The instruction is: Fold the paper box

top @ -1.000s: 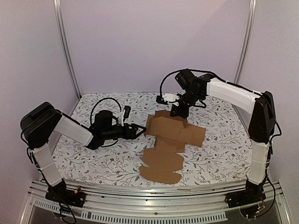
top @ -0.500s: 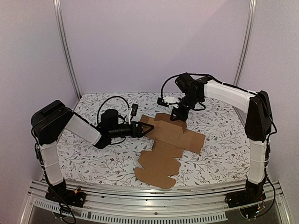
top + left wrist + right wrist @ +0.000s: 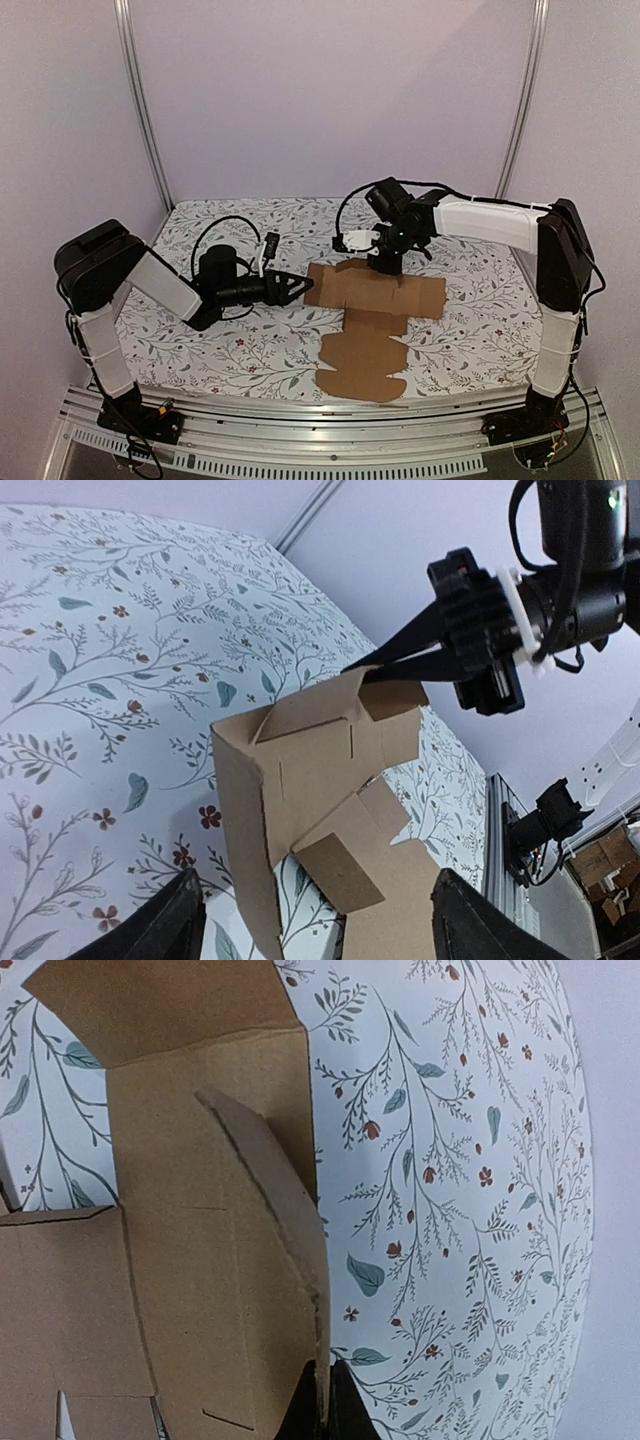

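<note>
The paper box point(image 3: 372, 305) is a brown cardboard sheet, cross-shaped, lying mostly flat on the floral cloth. My right gripper point(image 3: 386, 266) is shut on the sheet's far edge and holds that flap raised. In the right wrist view the fingertips point(image 3: 338, 1410) pinch the thin cardboard edge point(image 3: 310, 1290). My left gripper point(image 3: 297, 287) points at the sheet's left edge, jaws wide open. In the left wrist view the box point(image 3: 300, 780) stands between my spread left gripper point(image 3: 315, 885), its left panel bent upward. The right gripper point(image 3: 375, 670) shows there clamped on the top flap.
The floral table cloth point(image 3: 200, 340) runs to an aluminium rail point(image 3: 300, 420) at the near edge. Purple walls and two upright metal posts point(image 3: 145, 120) close the back and sides. The right arm's white link point(image 3: 490, 215) reaches over the far right of the table.
The right gripper came nearer and lower with the far flap, and the sheet swung right and lies flatter. The left gripper went in to the left flap, then drew back a little.
</note>
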You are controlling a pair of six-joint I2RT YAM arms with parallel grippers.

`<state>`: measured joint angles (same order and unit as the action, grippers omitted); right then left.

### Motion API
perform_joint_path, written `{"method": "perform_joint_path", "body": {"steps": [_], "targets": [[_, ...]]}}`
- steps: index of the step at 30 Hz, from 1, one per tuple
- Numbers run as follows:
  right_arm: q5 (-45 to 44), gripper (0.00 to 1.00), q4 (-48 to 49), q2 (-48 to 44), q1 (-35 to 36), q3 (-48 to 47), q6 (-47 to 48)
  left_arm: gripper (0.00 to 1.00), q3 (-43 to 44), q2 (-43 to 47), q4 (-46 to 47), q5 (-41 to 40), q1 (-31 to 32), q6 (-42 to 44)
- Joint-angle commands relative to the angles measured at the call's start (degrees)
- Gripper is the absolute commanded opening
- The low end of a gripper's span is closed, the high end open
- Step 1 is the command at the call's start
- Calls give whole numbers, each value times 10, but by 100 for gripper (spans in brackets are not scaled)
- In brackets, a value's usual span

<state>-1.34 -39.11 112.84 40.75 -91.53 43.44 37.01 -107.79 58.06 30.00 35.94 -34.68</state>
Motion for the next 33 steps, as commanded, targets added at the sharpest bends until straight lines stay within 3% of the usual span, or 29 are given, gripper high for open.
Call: {"method": "perform_joint_path", "body": {"steps": [1,11,17,33], "targets": [[-98,0,156,-39,27,28,85,78,-24,43,37,-21,-32,9],[-139,0,353,-3,34,36,193,75,-75,98,30,-87,-86,18],[-125,0,415,33,35,47,259,75,-56,121,-35,-103,-91,47],[-244,0,642,-17,125,257,292,73,-56,138,-117,-91,-91,87]]}}
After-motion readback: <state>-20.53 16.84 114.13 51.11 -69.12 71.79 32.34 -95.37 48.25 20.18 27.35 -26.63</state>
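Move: The right hand already pinches the box's upright far flap; the wide middle panel's centre lies about 6 cm back, 3 cm left of it and some 5 cm below. The left end flap is about 17 cm left and 3 cm back, the near panel some 26 cm back and 5 cm left, both lower. From the open left hand that end flap is about 4 cm right, level in reach and 4 cm below; the middle panel's centre is roughly 17 cm right and 2 cm back. Keeping its pinch on the far flap, the right hand swings it up and forward, some 9 cm up and 7 cm out, while drifting left and tipping the fingers up about 40 degrees until they point mostly forward, then draws it back and down to nearly its old height and reach, ending about 7 cm farther left. The left hand stays open and backs off leftward by about 8 cm, with some forward and a little up, turning counter-clockwise as it leaves room beside the left end flap. ##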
